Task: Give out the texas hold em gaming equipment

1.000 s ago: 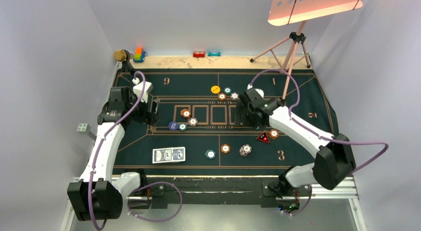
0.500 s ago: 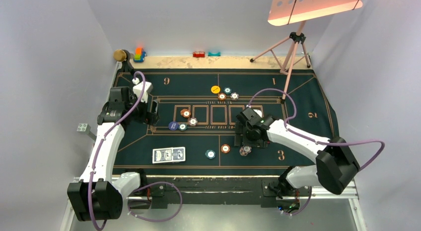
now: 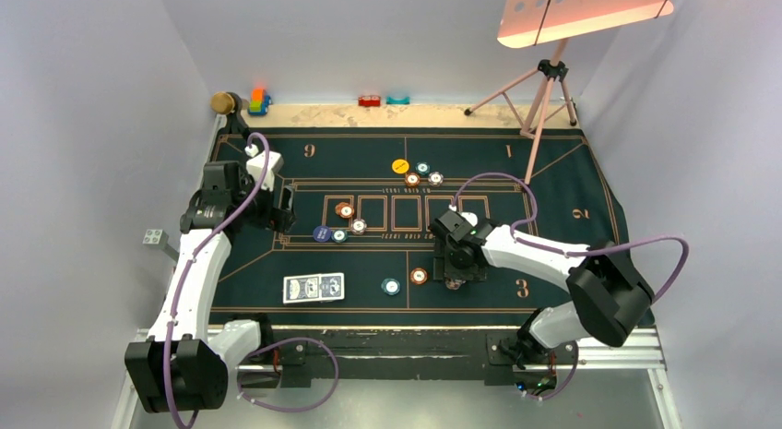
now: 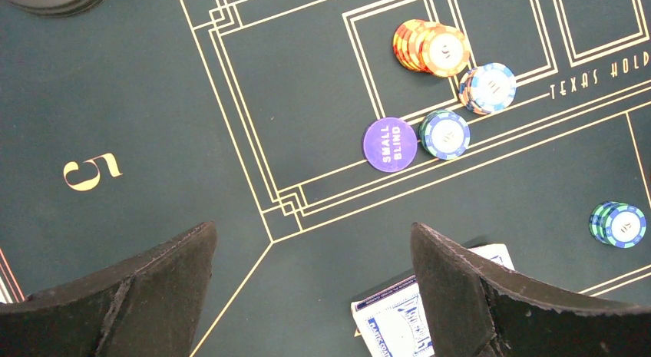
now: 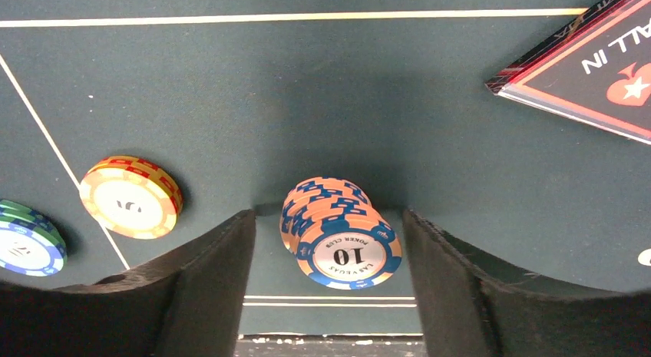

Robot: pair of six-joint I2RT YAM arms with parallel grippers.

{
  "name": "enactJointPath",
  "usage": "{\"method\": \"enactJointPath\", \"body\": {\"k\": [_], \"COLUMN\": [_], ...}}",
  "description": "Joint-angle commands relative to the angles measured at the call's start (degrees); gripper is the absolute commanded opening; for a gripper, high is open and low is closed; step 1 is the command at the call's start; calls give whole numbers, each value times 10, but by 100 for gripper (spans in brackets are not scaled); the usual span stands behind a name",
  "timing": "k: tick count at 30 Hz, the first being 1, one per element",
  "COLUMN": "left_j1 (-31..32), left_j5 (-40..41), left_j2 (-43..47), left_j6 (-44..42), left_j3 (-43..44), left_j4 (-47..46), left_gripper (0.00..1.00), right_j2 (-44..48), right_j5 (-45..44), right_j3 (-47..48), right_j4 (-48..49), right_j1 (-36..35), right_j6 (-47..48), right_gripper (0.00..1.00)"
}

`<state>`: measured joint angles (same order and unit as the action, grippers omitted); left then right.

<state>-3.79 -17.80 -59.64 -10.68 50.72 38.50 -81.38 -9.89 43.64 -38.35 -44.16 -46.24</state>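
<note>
A stack of peach-and-blue poker chips (image 5: 342,236) marked 10 stands between the fingers of my right gripper (image 5: 328,219). That gripper is open, with a gap on each side of the stack. From above, my right gripper (image 3: 454,270) hangs over this stack near the 3 mark. An orange chip stack (image 5: 130,196) and a teal one (image 5: 27,238) sit to its left. The red triangular marker (image 5: 595,65) lies at upper right. My left gripper (image 4: 315,295) is open above bare felt, beside the blue-backed cards (image 4: 395,322). The cards (image 3: 313,287) lie at front left.
A purple small-blind button (image 4: 390,144) and three chip stacks (image 4: 431,47) sit by the centre boxes. A yellow button (image 3: 399,166) with chips (image 3: 422,174) is near the far side. Toy blocks (image 3: 259,101) and a tripod (image 3: 544,88) stand behind the green mat (image 3: 572,171).
My right arm has swung from the centre right of the mat toward the near side and lowered around the chip stack, its jaws narrowing slightly. The left arm has stayed still.
</note>
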Motion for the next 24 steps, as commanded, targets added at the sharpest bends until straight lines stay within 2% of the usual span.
{"method": "enactJointPath", "body": {"k": [1, 5, 13, 17, 20, 24], "left_j1": [-6, -5, -5, -5, -5, -6], "left_j5": [-4, -3, -5, -8, -7, -8], "left_j2": [12, 11, 10, 10, 9, 8], "left_j6": [-4, -3, -3, -3, -3, -4], "left_j3": [2, 2, 3, 2, 3, 2], "left_j4": [-11, -11, -13, -10, -11, -11], "left_gripper": [100, 100, 100, 100, 100, 100], "right_j2": [-8, -11, 9, 14, 17, 32], "right_j5": [-19, -20, -37, -43, -44, -46], "right_j3": [-14, -15, -4, 1, 3, 18], "right_j4": [19, 21, -2, -8, -10, -28], "right_j1": [-3, -8, -13, -13, -13, -13], "right_j6": [-13, -14, -15, -14, -15, -17], "right_gripper": [66, 54, 44, 36, 25, 19]}}
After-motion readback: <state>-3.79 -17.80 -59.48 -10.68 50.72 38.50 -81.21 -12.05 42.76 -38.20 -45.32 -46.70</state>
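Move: The orange-and-blue 10-chip stack already stands upright between the right hand's open fingers, level with the hand point and at most 1 cm below. About 8 cm to the hand's left and 1 cm ahead is the orange-yellow stack; the green-blue stack sits 14 cm left and 1 cm back. The ALL IN triangle lies some 9 cm right and 6 ahead. From the left hand, the 10-chip stack is roughly 39 cm right, 10 back and 14 below. The two pads of the right hand close in from left and right onto the sides of the orange-and-blue stack and pinch it firmly, stopping at about half open with the grip effort rising. The hand sinks barely 0.5 cm around the stack as the fingers start to shut, then stays practically in place with the wrist steady. ##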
